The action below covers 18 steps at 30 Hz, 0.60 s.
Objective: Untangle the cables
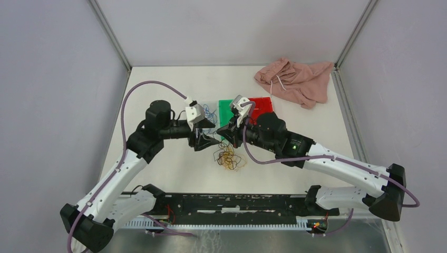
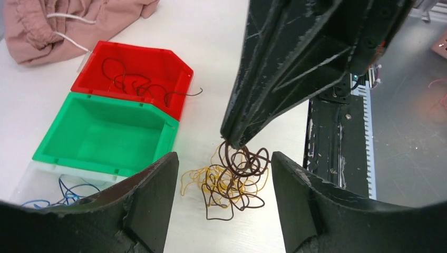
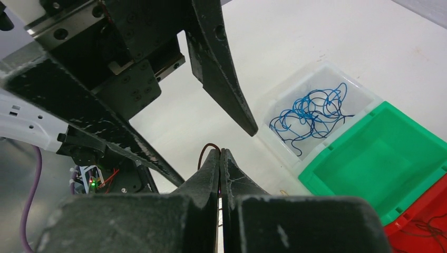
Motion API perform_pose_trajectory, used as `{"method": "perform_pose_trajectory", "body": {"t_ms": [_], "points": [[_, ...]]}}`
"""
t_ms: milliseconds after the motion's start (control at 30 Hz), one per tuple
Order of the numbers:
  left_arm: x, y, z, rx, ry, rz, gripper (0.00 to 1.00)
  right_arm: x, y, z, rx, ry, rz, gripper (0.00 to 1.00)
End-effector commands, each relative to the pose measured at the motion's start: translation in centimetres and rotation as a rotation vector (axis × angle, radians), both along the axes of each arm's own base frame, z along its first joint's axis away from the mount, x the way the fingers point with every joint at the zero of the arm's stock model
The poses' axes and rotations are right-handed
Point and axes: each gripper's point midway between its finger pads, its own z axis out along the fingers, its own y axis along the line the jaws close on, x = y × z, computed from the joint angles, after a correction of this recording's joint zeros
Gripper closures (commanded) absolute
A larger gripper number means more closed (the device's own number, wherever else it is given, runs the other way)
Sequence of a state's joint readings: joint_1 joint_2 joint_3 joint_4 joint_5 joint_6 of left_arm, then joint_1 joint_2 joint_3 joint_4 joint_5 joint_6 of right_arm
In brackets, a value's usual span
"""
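A tangled clump of dark red cable hangs from my right gripper over yellow-orange cables (image 1: 229, 158) on the white table, also seen in the left wrist view (image 2: 232, 182). My right gripper (image 3: 220, 151) is shut on a dark red cable (image 3: 206, 150) that loops out at its tip, and its closed tip (image 2: 234, 141) hangs right over the clump. My left gripper (image 2: 224, 158) stands open, its fingers either side of the clump and above it, holding nothing. Blue cables (image 3: 311, 113) lie in a clear bin (image 3: 278, 95). Another dark red cable (image 2: 134, 84) lies in a red bin (image 2: 182, 97).
A green bin (image 2: 166, 138) with nothing in it sits between the red and clear bins behind the clump. A pink cloth (image 1: 295, 79) with a white drawstring lies at the back right. The black rail (image 1: 237, 203) runs along the near edge.
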State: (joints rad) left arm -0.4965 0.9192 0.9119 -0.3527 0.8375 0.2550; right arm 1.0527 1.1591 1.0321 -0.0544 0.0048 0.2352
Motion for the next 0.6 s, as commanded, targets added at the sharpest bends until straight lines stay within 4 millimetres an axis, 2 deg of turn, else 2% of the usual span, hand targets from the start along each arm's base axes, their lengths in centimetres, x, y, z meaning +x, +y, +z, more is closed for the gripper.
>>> {"method": "perform_pose_trajectory", "body": {"t_ms": [0, 100, 233, 433, 567], "points": [[1.2, -0.6, 1.5, -0.068, 0.013, 0.064, 0.29, 0.2, 0.6, 4.4, 0.140, -0.028, -0.009, 1.00], [1.2, -0.6, 1.0, -0.066, 0.026, 0.070, 0.32, 0.1, 0.7, 4.4, 0.150, -0.016, -0.006, 1.00], [1.5, -0.5, 0.7, -0.074, 0.050, 0.097, 0.41, 0.0, 1.1, 4.5, 0.172, 0.002, 0.005, 1.00], [2.6, -0.2, 1.1, -0.086, 0.027, 0.164, 0.70, -0.7, 1.9, 4.6, 0.194, 0.040, 0.048, 1.00], [2.8, 0.1, 1.4, -0.084, 0.013, 0.187, 0.72, -0.9, 1.9, 4.4, 0.205, 0.051, 0.053, 1.00]]}}
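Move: Just beyond the left hand's open fingertips, about 3 cm to its right, 1 cm back and 3 cm lower, hang the brown cable loops; they lie about 3 cm under the right hand's closed tips and about 1 cm back from them. The yellow cable lies some 26 cm below the left hand and 6 cm to its right, level in reach. The green bin is about 18 cm ahead, 6 cm right and 24 cm down. Closing from well open to under a third, the left fingers shut in around the brown cable loops, while the hand eases forward about 2 cm, sinks slightly and turns nearly 10 degrees counter-clockwise. The right hand keeps its pinch on the brown cable and brings it about 1.5 cm left and up towards the left fingers, tilting a little. ##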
